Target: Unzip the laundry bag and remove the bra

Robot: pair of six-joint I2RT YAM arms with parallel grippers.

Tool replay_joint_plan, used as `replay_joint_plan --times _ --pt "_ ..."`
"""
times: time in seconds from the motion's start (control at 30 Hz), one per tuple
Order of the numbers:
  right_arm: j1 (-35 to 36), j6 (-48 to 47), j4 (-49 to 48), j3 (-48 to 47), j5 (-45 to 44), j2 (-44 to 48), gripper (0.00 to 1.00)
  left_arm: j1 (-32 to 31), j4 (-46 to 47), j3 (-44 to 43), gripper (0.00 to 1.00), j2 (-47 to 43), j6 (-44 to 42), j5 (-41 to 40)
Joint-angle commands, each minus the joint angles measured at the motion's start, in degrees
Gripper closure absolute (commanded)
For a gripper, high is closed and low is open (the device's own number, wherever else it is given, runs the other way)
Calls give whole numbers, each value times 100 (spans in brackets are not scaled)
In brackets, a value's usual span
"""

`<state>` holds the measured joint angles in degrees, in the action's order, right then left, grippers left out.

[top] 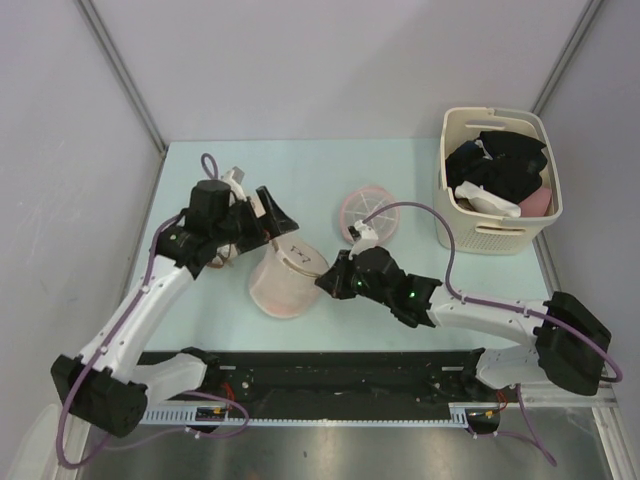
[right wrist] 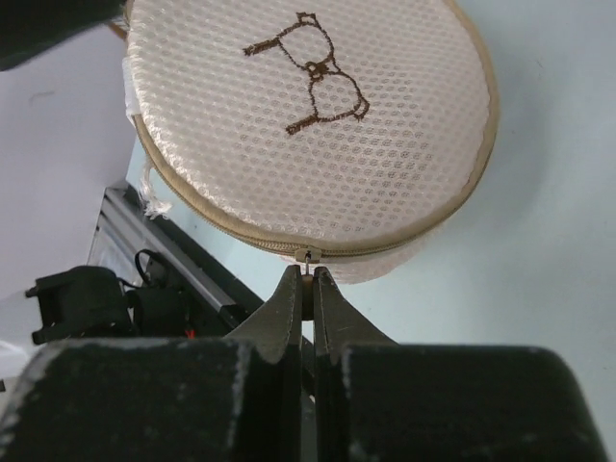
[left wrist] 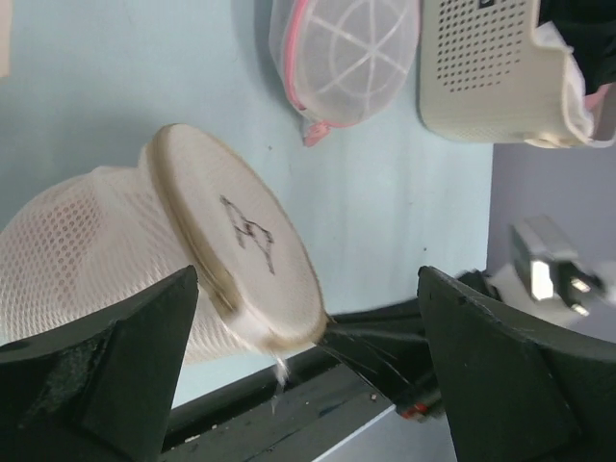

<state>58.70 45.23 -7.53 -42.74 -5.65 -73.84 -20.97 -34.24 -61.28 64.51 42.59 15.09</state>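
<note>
The laundry bag [top: 285,285] is a cream mesh drum lying on its side mid-table, its round end with a small brown mark turned up and right [left wrist: 241,241] [right wrist: 308,125]. My right gripper [top: 325,282] [right wrist: 310,279] is at the bag's right edge, shut on the small metal zipper pull [right wrist: 308,258] on the tan zip. My left gripper [top: 258,232] [left wrist: 308,289] hovers over the bag's upper left. Its jaws stand wide open and hold nothing, and the bag's rim shows between them without touching. The bra is hidden from every view.
A flat pink disc with white spokes [top: 367,213] [left wrist: 346,53] lies behind the bag. A cream slotted basket [top: 500,235] [left wrist: 481,87] with black and white clothes stands at the back right. The black mounting rail [top: 330,370] runs along the near edge.
</note>
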Motion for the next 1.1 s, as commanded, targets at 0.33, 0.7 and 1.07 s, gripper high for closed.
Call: replay_joint_plan --times 0.33,0.7,1.07 --pt "63 276 -425 -41 -402 -376 100 32 -559 1107 0 -2285 837 318" --pt "89 109 -56 -41 -718 -148 100 -328 391 1566 0 -1425 1761 583" --pt "300 -5 172 -41 -1183 19 100 -786 558 1232 0 -695 1832 -23"
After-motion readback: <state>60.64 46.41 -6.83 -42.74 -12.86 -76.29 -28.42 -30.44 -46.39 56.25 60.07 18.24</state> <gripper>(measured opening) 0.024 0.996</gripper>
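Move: The laundry bag's rim beside its white tab lies about 3 cm back from the empty left hand, some 1 cm to its left and 4 cm below. From that same hand, the zipper pull is some 2 cm back, 6 cm to the right and 9 cm down; the pink mesh bag is on the table about 18 cm ahead, 16 cm right, 15 cm lower. The right fingers already hold the pull; from them the tab is 7 cm left, 1 cm back and 5 cm higher. The laundry bag's zipper pull stays pinched in the right fingers, which sink about 2 cm. The left hand, wide open throughout, swings back some 8 cm in an arc that first lifts about 5 cm, then drops about 9 cm and shifts right, the wrist tipping down and rolling, bringing its fingertips beside the tab's loose threads and nearer the pull. ##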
